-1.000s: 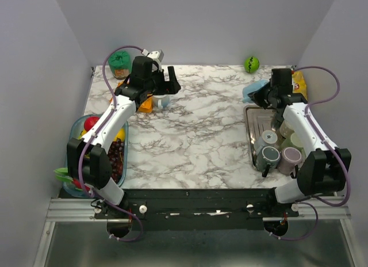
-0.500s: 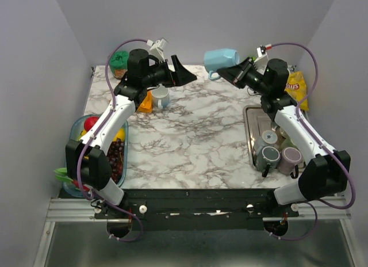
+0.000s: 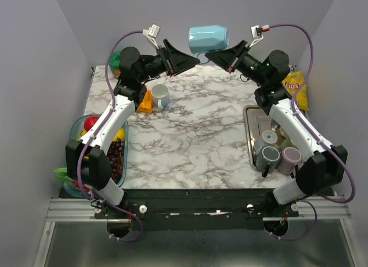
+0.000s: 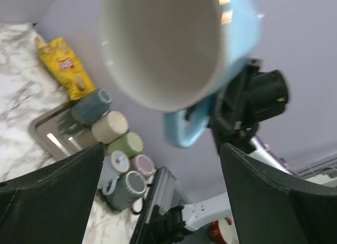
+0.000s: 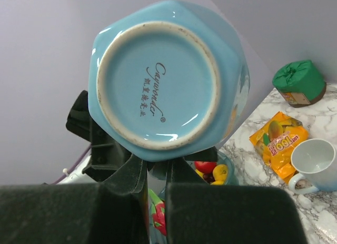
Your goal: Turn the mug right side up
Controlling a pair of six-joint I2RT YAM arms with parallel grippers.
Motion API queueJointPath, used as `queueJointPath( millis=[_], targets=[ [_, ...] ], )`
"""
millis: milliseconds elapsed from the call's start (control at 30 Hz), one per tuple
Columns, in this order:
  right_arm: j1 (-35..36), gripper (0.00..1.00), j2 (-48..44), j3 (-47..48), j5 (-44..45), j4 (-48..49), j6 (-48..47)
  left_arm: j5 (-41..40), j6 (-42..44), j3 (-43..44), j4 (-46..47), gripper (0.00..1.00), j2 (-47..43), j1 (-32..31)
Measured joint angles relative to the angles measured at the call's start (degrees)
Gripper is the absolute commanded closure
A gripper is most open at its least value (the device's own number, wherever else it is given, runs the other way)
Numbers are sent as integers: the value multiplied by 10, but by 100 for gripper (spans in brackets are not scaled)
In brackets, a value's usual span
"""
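Note:
The light blue mug (image 3: 208,38) hangs high above the back of the table, lying on its side. My right gripper (image 3: 217,55) is shut on its handle. The right wrist view shows the mug's base (image 5: 158,78) straight on, with my right gripper (image 5: 158,168) pinched together just under it. My left gripper (image 3: 192,58) is raised to the mug's mouth end and stands open, apart from it. In the left wrist view the white inside of the mug (image 4: 168,44) and its handle (image 4: 184,129) fill the top. My left gripper (image 4: 162,149) holds nothing between its wide fingers.
A white mug (image 3: 161,95) stands upright beside an orange snack packet (image 3: 145,102) at the back left. A metal tray (image 3: 250,132) on the right holds several mugs. A yellow chip bag (image 3: 294,83) lies behind it. A fruit bin (image 3: 76,129) sits at the left edge.
My right arm has lifted the blue mug from the table's back right, up and leftward into the air. My left gripper has risen and turned toward the mug, still open.

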Motion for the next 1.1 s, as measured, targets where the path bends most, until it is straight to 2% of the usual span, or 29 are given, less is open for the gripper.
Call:
queueJointPath(
  millis=[133, 267, 367, 467, 600, 667, 700, 867, 1000, 1067, 1100],
  targets=[
    [3, 99, 13, 0, -3, 1, 8, 11, -77, -22, 117, 1, 0, 0],
    [3, 99, 18, 0, -4, 1, 10, 12, -112, -39, 165, 2, 0, 0],
    [5, 99, 18, 0, -7, 7, 12, 12, -131, -41, 184, 6, 3, 0],
    [7, 99, 18, 0, -7, 12, 12, 10, -144, -41, 195, 16, 7, 0],
    [12, 99, 19, 0, -9, 14, 10, 2, -164, -41, 209, 35, 21, -1],
    [15, 99, 20, 0, -10, 17, 10, -3, -174, -41, 212, 40, 29, -2],
    [17, 99, 21, 0, -11, 18, 10, -8, -180, -41, 213, 47, 33, -3],
    [19, 99, 25, -1, -13, 26, 10, -16, -200, -40, 218, 61, 42, -5],
    [22, 99, 25, -2, -13, 42, 12, -20, -209, -40, 222, 79, 45, -5],
    [22, 99, 25, -6, -13, 49, 14, -20, -213, -40, 225, 85, 47, -5],
    [22, 99, 25, -9, -13, 52, 14, -20, -215, -40, 226, 93, 49, -5]
  ],
)
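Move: The blue mug's handle, still held in the right hand, is about 3 cm right, 1 ahead and 2 above the left hand's open fingers; from the right hand it is 1 cm ahead, 1 left, level. The mug body hangs over the handle, roughly 2 cm ahead, 4 right and 7 above the left hand. A white mug stands about 5 cm ahead, 14 left and 38 below, with an orange bag 8 cm left of it. Left hand rises 3 cm and back, eases forward, closes on the handle; right carries mug 2 cm left. ##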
